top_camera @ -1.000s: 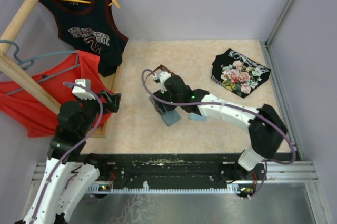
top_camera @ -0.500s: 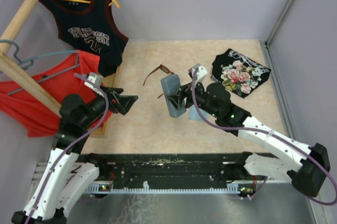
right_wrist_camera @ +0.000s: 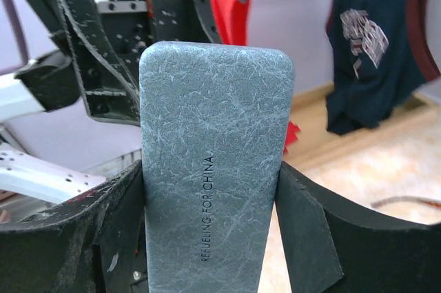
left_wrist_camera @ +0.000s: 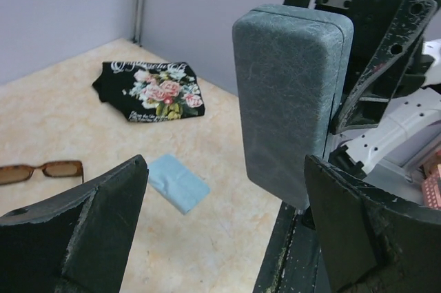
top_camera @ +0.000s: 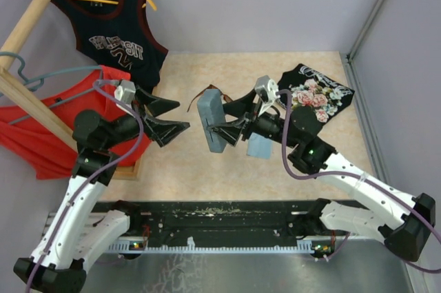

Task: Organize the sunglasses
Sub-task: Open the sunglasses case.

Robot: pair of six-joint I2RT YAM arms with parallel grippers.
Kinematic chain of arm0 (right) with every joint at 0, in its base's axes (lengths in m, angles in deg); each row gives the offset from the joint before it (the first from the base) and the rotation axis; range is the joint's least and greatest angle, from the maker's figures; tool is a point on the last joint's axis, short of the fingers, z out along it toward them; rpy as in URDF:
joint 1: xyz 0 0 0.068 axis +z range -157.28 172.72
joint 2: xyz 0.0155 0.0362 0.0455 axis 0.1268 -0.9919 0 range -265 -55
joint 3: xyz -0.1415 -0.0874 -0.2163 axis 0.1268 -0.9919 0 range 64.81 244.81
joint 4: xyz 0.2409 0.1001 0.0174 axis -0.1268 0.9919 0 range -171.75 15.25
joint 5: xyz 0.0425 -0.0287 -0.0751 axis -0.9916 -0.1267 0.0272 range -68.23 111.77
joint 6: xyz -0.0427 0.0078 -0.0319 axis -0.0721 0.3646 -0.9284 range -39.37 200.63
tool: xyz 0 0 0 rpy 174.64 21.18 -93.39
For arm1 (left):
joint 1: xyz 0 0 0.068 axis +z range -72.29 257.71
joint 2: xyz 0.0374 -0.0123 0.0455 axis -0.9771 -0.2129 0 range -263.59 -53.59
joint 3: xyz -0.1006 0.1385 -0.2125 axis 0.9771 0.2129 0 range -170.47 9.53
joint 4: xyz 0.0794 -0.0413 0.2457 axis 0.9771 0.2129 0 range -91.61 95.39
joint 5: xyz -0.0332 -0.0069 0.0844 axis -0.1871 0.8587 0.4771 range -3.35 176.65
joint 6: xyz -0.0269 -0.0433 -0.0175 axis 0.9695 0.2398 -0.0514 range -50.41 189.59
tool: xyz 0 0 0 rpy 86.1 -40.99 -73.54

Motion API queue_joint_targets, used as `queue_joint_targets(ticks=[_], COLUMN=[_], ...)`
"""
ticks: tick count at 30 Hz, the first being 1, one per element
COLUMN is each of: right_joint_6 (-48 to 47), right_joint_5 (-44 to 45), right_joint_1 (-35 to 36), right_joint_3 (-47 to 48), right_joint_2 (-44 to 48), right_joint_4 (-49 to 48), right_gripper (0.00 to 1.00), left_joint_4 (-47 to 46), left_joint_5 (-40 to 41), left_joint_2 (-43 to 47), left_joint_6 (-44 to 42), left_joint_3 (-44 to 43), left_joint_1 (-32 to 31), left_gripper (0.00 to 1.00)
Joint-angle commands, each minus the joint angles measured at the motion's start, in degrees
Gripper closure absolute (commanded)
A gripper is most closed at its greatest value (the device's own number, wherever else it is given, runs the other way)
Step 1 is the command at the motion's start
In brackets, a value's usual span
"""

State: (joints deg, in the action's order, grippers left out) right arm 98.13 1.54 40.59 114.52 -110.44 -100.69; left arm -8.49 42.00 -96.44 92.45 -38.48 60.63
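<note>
The sunglasses (top_camera: pixel 209 90), brown with dark lenses, lie on the table behind the raised case; the left wrist view has them at the far left (left_wrist_camera: pixel 41 170). My right gripper (top_camera: pixel 222 126) is shut on the grey-blue oblong case (top_camera: pixel 212 120), holding it upright above the table, a finger on each long side (right_wrist_camera: pixel 210 172). The case (right_wrist_camera: pixel 215 162) fills the right wrist view. My left gripper (top_camera: pixel 182 116) is open, facing the case from the left with a gap between them. In the left wrist view the case (left_wrist_camera: pixel 289 100) stands just beyond its open fingers (left_wrist_camera: pixel 224 169).
A light blue cloth (top_camera: pixel 260 145) lies on the table under the right arm, also in the left wrist view (left_wrist_camera: pixel 178 181). A folded black floral garment (top_camera: pixel 314 93) sits at the back right. A wooden rack with a dark jersey (top_camera: pixel 114 31) and a red top (top_camera: pixel 62 120) stands left.
The right gripper has lifted the case higher above the table, upright. The left gripper has risen and swung right toward it, staying open.
</note>
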Motion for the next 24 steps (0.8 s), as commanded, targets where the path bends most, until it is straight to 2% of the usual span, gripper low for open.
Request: queue_joint_targets(ticks=[1, 6, 9, 15, 24], right_joint_6=[1.77, 1.68, 2.04, 4.3, 5.0], right_joint_5=[-8.1, -9.16, -9.61, -13.93, -22.48], right_joint_1=[0.17, 0.16, 0.15, 0.19, 1.3], right_joint_3=[6.43, 9.74, 10.71, 12.17, 13.88], right_joint_2=[-1.85, -3.77, -4.6, -6.96, -9.93], right_joint_4=[-11.07, -11.79, -13.49, -19.22, -27.37], right_gripper=[1.0, 1.0, 1.0, 1.0, 1.0], left_joint_4=[-7.87, -12.68, -17.73, -36.07, -44.36], left_joint_5=[-6.3, -8.97, -13.54, -19.0, -21.59], left_joint_2=[-1.38, -2.44, -3.31, -4.13, -5.35], left_joint_6=[1.93, 5.19, 9.21, 20.25, 25.05], left_joint_3=[-3.41, -3.37, -3.39, -0.55, 0.03], left_joint_1=[0.32, 0.35, 0.34, 0.29, 0.21], left_gripper=[0.0, 0.0, 0.0, 0.0, 0.0])
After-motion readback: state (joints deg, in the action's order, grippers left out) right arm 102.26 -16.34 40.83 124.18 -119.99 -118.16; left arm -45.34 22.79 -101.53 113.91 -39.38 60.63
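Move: About 11 cm to the left hand's right, nearly level in height and roughly 1 cm back, the sunglasses case stands upright, already pinched in the right hand's pads about 1 cm left of that hand's point. From the right hand, the open left gripper is some 12 cm left and 1 cm ahead. Below on the table, about 29 cm down, the sunglasses lie roughly 22 cm ahead of the right hand, neither left nor right, and the blue cloth 8 cm ahead and 16 cm right. Rising and drawing back together, the hands swing round to face each other: the left goes back about 7 cm and up as much, yawing some 25 degrees clockwise, jaws still wide, to line up with the case's free face; the right keeps its pinch, lifting the case about 8 cm while moving back and left towards the left gripper, turning counter-clockwise. ##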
